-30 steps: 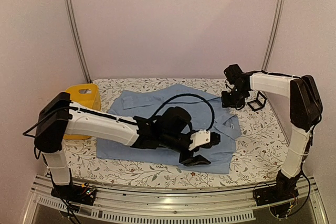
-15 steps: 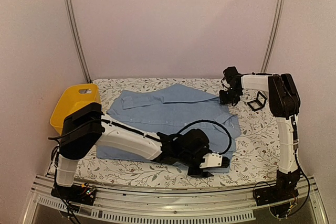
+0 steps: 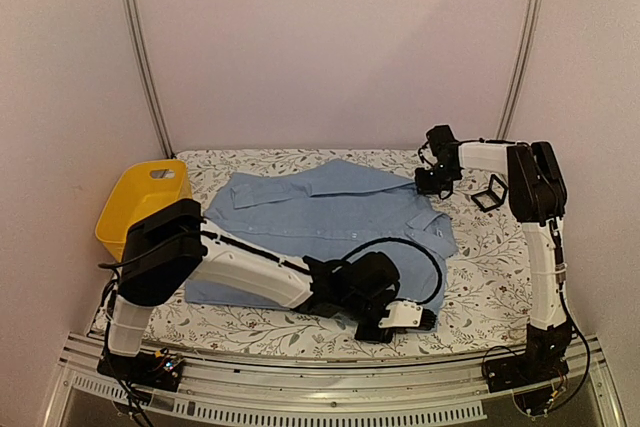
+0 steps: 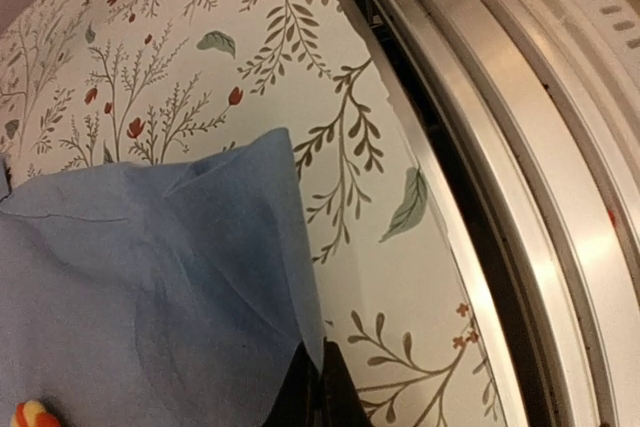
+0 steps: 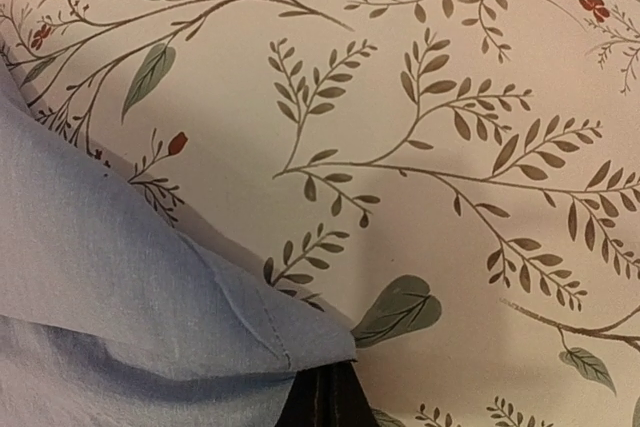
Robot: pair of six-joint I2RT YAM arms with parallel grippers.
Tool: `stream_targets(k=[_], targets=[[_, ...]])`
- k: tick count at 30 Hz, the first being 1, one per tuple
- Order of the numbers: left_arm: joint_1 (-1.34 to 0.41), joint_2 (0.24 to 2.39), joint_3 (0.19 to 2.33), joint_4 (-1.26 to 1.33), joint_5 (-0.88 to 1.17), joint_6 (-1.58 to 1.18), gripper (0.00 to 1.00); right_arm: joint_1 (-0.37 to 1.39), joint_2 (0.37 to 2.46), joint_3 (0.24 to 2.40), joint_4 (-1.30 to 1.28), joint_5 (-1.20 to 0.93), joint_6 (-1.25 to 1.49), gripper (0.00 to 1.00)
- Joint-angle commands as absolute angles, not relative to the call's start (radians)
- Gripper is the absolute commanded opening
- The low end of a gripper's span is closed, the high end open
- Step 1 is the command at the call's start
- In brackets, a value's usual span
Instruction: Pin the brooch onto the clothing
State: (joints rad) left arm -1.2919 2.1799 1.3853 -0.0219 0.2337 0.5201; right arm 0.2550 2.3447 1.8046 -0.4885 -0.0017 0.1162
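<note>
The clothing [image 3: 320, 212], a light blue shirt, lies spread flat on the flowered table. My left gripper [image 3: 400, 322] is low at the shirt's near right corner. In the left wrist view its dark fingertips [image 4: 322, 392] are shut on the hem of the clothing [image 4: 150, 277]. The brooch [image 4: 30, 414] peeks in as a yellow and red spot on the cloth at the bottom left edge of that view. My right gripper [image 3: 432, 179] is at the shirt's far right corner, its fingertips [image 5: 325, 397] shut on a stitched corner of the clothing [image 5: 100, 277].
A yellow basket [image 3: 140, 202] stands at the table's left edge. A small black square frame [image 3: 489, 193] lies to the right of the right gripper. The metal rail [image 4: 520, 147] of the table's near edge runs close beside the left gripper.
My left gripper has moved down to the shirt's near right hem and shut on it. My right gripper has shifted slightly left to the far corner and shut.
</note>
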Motion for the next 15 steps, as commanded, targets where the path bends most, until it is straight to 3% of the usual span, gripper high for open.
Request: stream_targets(k=[1,8,10,12,15], targets=[[-1.295,2.198,1.424,-0.063,0.332,0.552,0.00,0.238,2.406,1.872,-0.443,-0.049,0.133,0.00],[-1.277,2.228,1.469,-0.110,0.407,0.575,0.01,0.236,2.442,1.906,-0.449,-0.073,0.151,0.00],[-1.273,2.224,1.464,-0.104,0.408,0.565,0.16,0.237,2.433,1.899,-0.452,-0.069,0.148,0.05],[-1.273,2.216,1.456,-0.099,0.403,0.564,0.33,0.237,2.422,1.895,-0.464,-0.064,0.139,0.19],[-1.269,2.172,1.439,-0.096,0.414,0.545,0.43,0.236,2.389,1.892,-0.489,-0.034,0.122,0.31]])
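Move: The left hand already pinches the clothing's near hem, with the hem corner some 7 cm to its right and level with it; the brooch lies about 13 cm ahead and 4 cm left, at nearly the same low height. The right hand already holds the far shoulder corner: the folded sleeve is roughly 13 cm back from it, straight behind, the black box 17 cm to its right and 2 cm back, and the brooch about 30 cm back and 16 cm left. With the hem still in its shut fingers, the left hand first draws about 1 cm to the right and lifts slightly, then opens its fingers to let go and eases back some 1 cm towards its base, turning a little clockwise. The right hand keeps its pinch while pulling the shoulder corner about 2 cm forward and 1 cm left, low over the table, then stops there and opens its fingers partway around the cloth. ##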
